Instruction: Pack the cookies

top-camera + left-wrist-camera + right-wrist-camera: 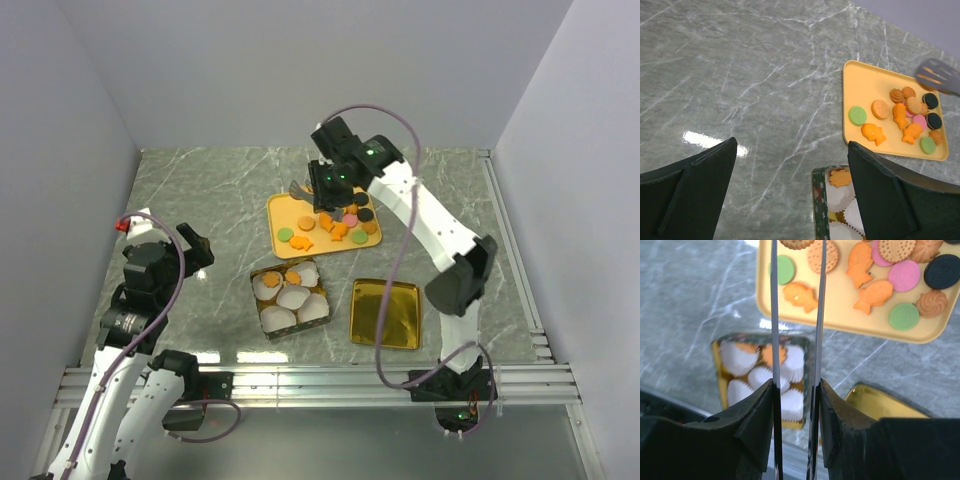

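Note:
The cookies (335, 225) lie in a loose heap on a yellow tray (285, 210): orange rounds and fish shapes, plus pink, green and black ones (875, 292) (905, 112). An open tin (290, 298) lined with white paper cups holds two orange cookies (772, 354) (840, 177). My right gripper (325, 185) (796, 385) is shut on metal tongs (774, 315), whose blades reach over the tray's left part. I cannot tell whether a tan round cookie (810, 255) at their tips is pinched. My left gripper (195, 245) (792, 150) hangs open and empty above the table, left of the tin (821, 200).
A gold tin lid (385, 312) (875, 402) lies right of the tin. White walls enclose the marble table on three sides, and a metal rail (320, 380) runs along the near edge.

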`<act>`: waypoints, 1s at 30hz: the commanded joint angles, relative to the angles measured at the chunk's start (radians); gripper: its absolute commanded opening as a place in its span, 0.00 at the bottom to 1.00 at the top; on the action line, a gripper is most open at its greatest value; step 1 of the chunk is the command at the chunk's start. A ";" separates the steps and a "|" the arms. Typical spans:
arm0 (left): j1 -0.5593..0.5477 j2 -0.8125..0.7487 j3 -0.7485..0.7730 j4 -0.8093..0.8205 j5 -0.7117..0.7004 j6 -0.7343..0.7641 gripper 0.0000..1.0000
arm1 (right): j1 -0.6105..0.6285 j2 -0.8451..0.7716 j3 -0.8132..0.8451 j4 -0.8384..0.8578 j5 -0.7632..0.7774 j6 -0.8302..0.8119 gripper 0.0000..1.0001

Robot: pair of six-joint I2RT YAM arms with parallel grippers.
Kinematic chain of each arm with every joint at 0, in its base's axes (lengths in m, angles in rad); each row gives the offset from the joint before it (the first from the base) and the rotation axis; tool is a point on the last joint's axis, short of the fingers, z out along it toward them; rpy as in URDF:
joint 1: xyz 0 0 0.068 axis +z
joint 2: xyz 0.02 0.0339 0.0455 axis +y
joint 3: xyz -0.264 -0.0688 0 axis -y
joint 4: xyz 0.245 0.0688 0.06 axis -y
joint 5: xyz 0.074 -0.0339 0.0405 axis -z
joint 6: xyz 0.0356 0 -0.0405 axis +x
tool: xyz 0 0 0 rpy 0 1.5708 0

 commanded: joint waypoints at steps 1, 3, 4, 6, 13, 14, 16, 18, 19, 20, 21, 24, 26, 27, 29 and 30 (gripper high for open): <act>-0.002 0.016 0.001 0.018 -0.039 0.012 0.99 | 0.016 -0.155 -0.071 0.030 -0.055 0.001 0.35; -0.002 0.023 0.002 0.016 -0.054 0.012 1.00 | 0.037 -0.205 -0.148 0.033 -0.081 0.000 0.35; -0.002 0.023 0.004 0.012 -0.066 0.004 0.99 | 0.049 -0.250 -0.170 0.030 -0.086 -0.002 0.34; -0.002 0.017 0.005 0.005 -0.085 -0.013 0.99 | 0.080 -0.312 -0.234 0.018 -0.091 -0.006 0.34; -0.002 0.020 -0.009 0.028 0.009 0.009 0.99 | 0.180 -0.503 -0.459 0.024 -0.106 0.006 0.34; -0.002 0.017 -0.010 0.031 0.018 0.016 0.99 | 0.191 -0.520 -0.511 0.029 -0.109 0.011 0.34; -0.002 0.016 -0.013 0.036 0.027 0.021 1.00 | 0.218 -0.558 -0.555 0.036 -0.114 0.015 0.34; -0.002 0.017 -0.010 0.035 0.023 0.018 0.99 | 0.233 -0.575 -0.593 0.039 -0.115 0.015 0.34; -0.002 0.014 -0.012 0.032 0.023 0.012 0.99 | 0.250 -0.577 -0.607 0.039 -0.118 0.015 0.34; -0.002 0.014 -0.012 0.033 0.027 0.009 1.00 | 0.255 -0.578 -0.613 0.042 -0.123 0.014 0.34; -0.002 0.014 -0.010 0.033 0.030 0.006 0.99 | 0.263 -0.577 -0.618 0.043 -0.123 0.015 0.34; -0.002 0.014 -0.007 0.030 0.036 -0.007 1.00 | 0.281 -0.561 -0.636 0.047 -0.129 0.008 0.34; -0.002 0.020 -0.006 0.024 0.032 -0.013 0.99 | 0.292 -0.552 -0.653 0.053 -0.129 0.000 0.34; -0.002 0.022 -0.004 0.022 0.032 -0.013 0.99 | 0.296 -0.540 -0.658 0.058 -0.130 -0.003 0.34; -0.002 0.023 -0.004 0.022 0.033 -0.014 0.99 | 0.309 -0.529 -0.665 0.062 -0.135 -0.006 0.34; -0.002 0.023 -0.003 0.022 0.033 -0.014 0.99 | 0.312 -0.520 -0.667 0.067 -0.137 -0.005 0.34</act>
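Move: The held round cookie is bound for the box, seemingly its middle paper cup, about 13 cm back and 7 cm left of the right hand, some 22 cm below. An already packed cookie lies 5 cm farther out than that cup. The cookie tray's middle is roughly 11 cm straight ahead of the right hand; the gold tray is 17 cm back and 16 cm right. From the left hand, the cup is about 21 cm right and 3 cm back. The round cookie, still pinched between the tips of the tongs in the right gripper, is carried back about 20 cm from over the cookie tray to over the box. The right hand first rises 3 to 4 cm, then sinks about 5 cm as it slows, swinging some 20 degrees counter-clockwise and keeping its grip. ##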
